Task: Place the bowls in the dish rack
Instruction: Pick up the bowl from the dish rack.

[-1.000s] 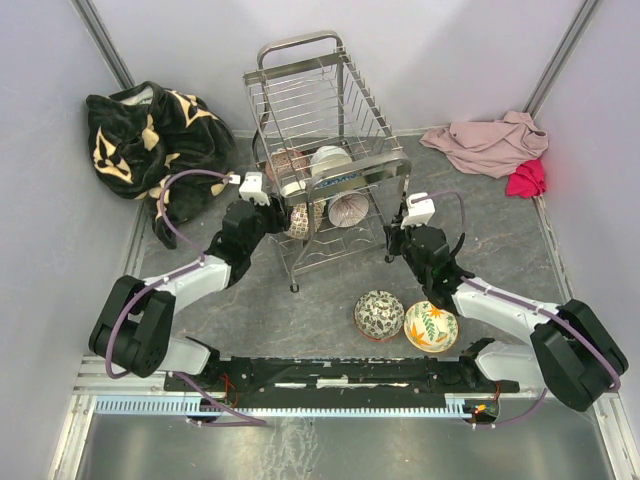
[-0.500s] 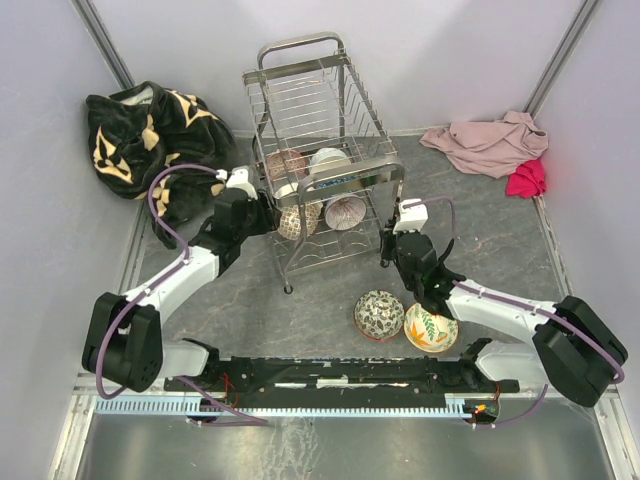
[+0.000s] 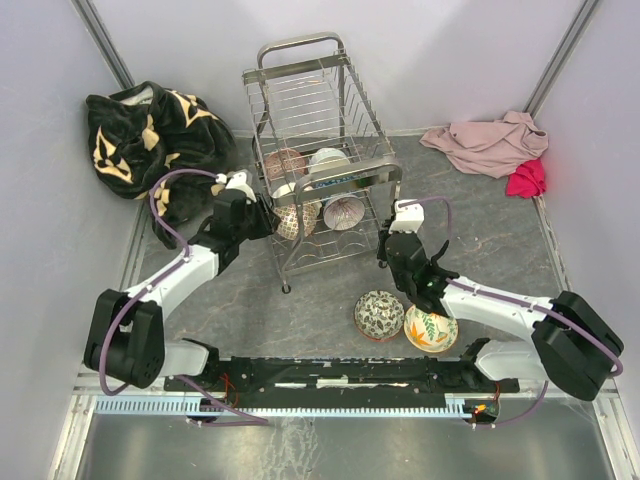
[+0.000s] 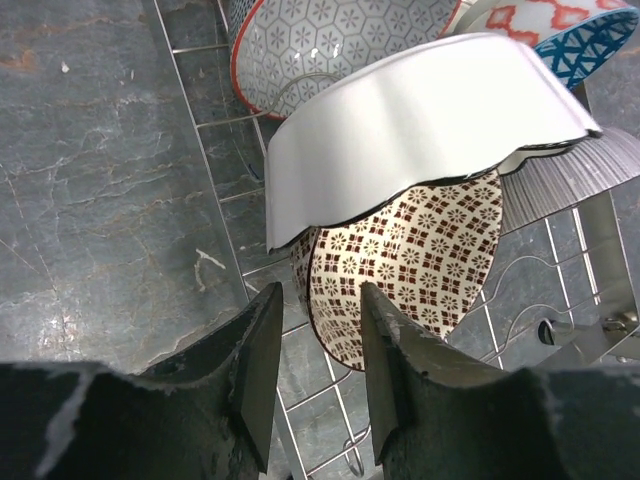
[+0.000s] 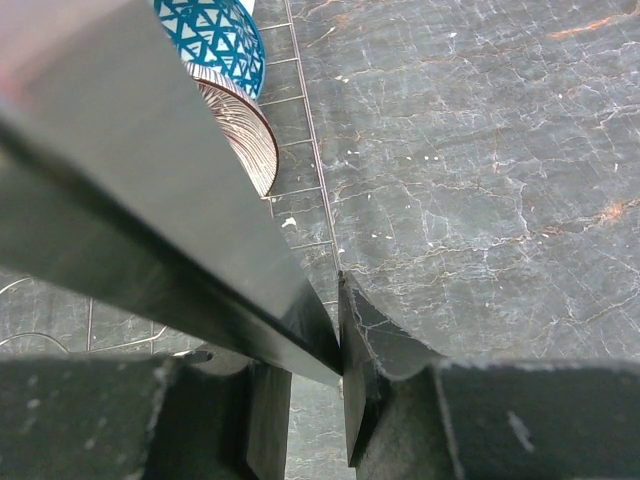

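The dish rack (image 3: 300, 105) stands mid-table with several bowls on its lower tier. My left gripper (image 3: 262, 213) is at its left side, jaws open. In the left wrist view the left gripper (image 4: 320, 300) straddles the lower rim of a brown-patterned bowl (image 4: 425, 250), with a gap still beside one finger. A white scalloped bowl (image 4: 420, 120) leans over that bowl. My right gripper (image 3: 388, 250) is shut on the rack's front chrome frame bar (image 5: 120, 170). Two more bowls sit on the table: a speckled one (image 3: 379, 313) and an orange-leaf one (image 3: 431, 327).
A black-and-tan blanket (image 3: 150, 135) lies at the back left. Pink cloth (image 3: 490, 143) and red cloth (image 3: 527, 178) lie at the back right. Grey walls close in both sides. A teal-patterned bowl (image 5: 215, 35) and a ribbed bowl (image 5: 245, 125) rest in the rack.
The left jaws have narrowed around the brown-patterned bowl's rim and the left gripper has drawn back slightly. The rack's front end and the right gripper holding it have shifted slightly left.
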You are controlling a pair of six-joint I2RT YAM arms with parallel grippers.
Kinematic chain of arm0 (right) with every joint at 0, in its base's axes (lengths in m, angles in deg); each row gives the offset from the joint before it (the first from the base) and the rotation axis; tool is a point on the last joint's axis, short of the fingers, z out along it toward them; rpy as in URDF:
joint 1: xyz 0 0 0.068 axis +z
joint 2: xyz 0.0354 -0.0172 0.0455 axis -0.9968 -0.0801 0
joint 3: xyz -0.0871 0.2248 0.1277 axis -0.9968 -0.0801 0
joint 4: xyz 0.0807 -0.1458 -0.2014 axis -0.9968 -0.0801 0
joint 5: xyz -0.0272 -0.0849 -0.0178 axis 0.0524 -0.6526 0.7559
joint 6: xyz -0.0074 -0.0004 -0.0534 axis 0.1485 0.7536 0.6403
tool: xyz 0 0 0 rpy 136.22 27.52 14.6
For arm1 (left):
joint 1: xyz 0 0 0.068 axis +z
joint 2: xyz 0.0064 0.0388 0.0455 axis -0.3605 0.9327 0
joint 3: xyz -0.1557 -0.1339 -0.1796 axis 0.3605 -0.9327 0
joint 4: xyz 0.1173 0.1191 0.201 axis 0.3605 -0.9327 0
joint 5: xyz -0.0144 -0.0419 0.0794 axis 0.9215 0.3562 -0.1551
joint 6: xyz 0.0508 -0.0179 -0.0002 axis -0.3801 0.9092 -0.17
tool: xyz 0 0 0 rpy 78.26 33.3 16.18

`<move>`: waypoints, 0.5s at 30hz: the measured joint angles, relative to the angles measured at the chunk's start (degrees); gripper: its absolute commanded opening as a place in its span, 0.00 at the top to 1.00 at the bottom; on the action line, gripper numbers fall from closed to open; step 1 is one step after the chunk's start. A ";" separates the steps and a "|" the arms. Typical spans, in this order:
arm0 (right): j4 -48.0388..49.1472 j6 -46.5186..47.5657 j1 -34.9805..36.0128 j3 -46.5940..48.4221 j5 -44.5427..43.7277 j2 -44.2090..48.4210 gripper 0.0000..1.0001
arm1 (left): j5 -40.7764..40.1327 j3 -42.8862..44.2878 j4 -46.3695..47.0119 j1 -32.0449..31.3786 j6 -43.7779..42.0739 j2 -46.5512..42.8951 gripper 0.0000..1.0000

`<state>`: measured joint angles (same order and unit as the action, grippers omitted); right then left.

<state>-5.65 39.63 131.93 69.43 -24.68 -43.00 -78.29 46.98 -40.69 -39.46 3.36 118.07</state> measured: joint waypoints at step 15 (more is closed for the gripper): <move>-1.46 -1.77 0.98 1.09 -3.02 -0.96 1.00 | 0.22 -0.28 1.75 0.37 0.90 4.09 0.89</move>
<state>-7.12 37.86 132.91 70.53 -27.70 -43.97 -78.07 46.70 -38.94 -39.09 4.26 122.16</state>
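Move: The brown-patterned bowl in the rack has its middle about 4 cm ahead of the left hand, 6 cm to its right and 3 cm lower. The white scalloped bowl stands some 4 cm beyond that bowl, and the striped bowl roughly 10 cm to its right. From the right hand, which already grips the rack's upright, the patterned bowl is about 18 cm left, 5 cm ahead and a little lower. The left hand sinks about 2 cm, closing its fingers around the patterned bowl's left rim; the right keeps gripping the rack. ##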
